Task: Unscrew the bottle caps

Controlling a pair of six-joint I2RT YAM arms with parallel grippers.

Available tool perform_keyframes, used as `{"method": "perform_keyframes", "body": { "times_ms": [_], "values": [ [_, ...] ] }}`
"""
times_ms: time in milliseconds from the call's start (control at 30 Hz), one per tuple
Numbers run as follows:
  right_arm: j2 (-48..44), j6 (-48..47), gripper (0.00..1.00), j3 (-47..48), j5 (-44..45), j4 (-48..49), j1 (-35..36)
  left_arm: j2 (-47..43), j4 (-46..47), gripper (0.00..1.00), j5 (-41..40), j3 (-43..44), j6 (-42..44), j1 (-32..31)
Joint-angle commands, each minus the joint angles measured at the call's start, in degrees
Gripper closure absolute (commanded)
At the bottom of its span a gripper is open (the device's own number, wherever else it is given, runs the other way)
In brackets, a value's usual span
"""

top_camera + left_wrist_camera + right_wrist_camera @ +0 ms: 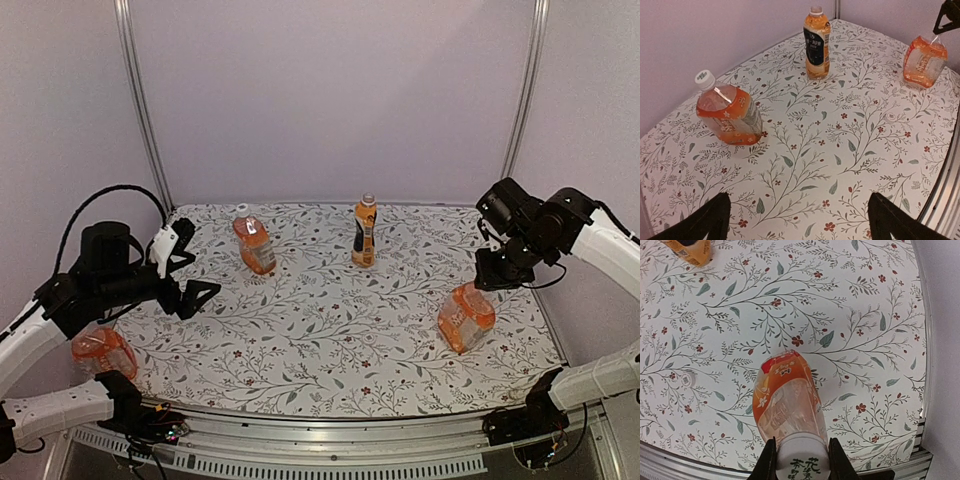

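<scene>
My right gripper (802, 462) is shut on the white bottle cap (801, 450) of a squat orange bottle (787, 397), which leans toward it at the table's right (466, 316). A second squat bottle (730, 114) stands at the back left with its cap (704, 79) on. The taller dark-labelled bottle (816, 45) stands at the back centre, capped (816, 9). My left gripper (800, 225) hangs open over the left of the mat (190, 272) with nothing between its fingers.
A small pale round spot shows on the floral mat (330, 340) to the left of the held bottle. Another squat orange bottle (102, 351) lies off the mat at the front left, beside my left arm. Metal rails and walls border the table.
</scene>
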Motion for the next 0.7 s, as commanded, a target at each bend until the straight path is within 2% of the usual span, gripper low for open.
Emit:
{"method": "perform_keyframes", "body": {
  "times_ms": [0, 100, 200, 367, 500, 667],
  "values": [
    [-2.4, -3.7, 1.0, 7.0, -14.3, 3.2, 1.5, 1.7, -2.5, 0.05, 3.9, 4.5, 3.4, 0.3],
    [-4.3, -7.8, 1.0, 9.2, -23.3, 8.1, 5.8, 4.2, -4.8, 0.06, 8.3, 8.5, 6.7, -1.4],
    [-5.3, -9.3, 1.0, 9.8, -28.7, 16.9, 9.4, 7.8, -8.2, 0.06, 13.4, 13.5, 10.5, -5.6],
    [-1.8, -11.1, 1.0, 9.8, -34.1, 30.2, 16.2, 17.1, -13.1, 0.02, 15.6, 22.9, 13.4, -14.7],
    [2.7, -13.7, 1.0, 10.8, -36.6, 39.2, 20.4, 23.4, -14.1, 0.01, 15.7, 29.6, 13.6, -19.5],
    [6.2, -16.2, 1.0, 11.6, -39.5, 46.2, 22.5, 27.2, -14.8, 0.01, 16.9, 31.9, 10.9, -23.8]
  ]
}}
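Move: The right hand already has the large orange bottle by its cap, the body hanging about 11 cm below, 3 cm left and 2 cm ahead. The left hand's open fingers, where the bottle is headed, wait some 57 cm left of the right hand, level fore-and-aft and 3 cm higher. From the left hand the held bottle's middle is about 53 cm right, 2 cm ahead and 14 cm down; the far bottle stands roughly 25 cm ahead, 9 cm right and 11 cm below. The small bottle is 28 cm ahead and 19 cm left of the right hand, 10 cm below. Still pinching the cap, the right hand sweeps the bottle about 25 cm left and 14 cm up, easing back a little, while its wrist swings counter-clockwise and rolls its left side up so the bottle's bottom turns towards the left gripper. The left hand comes to meet it, some 14 cm right with a rise and a draw back, turning about 40 degrees clockwise, fingers wide open. ##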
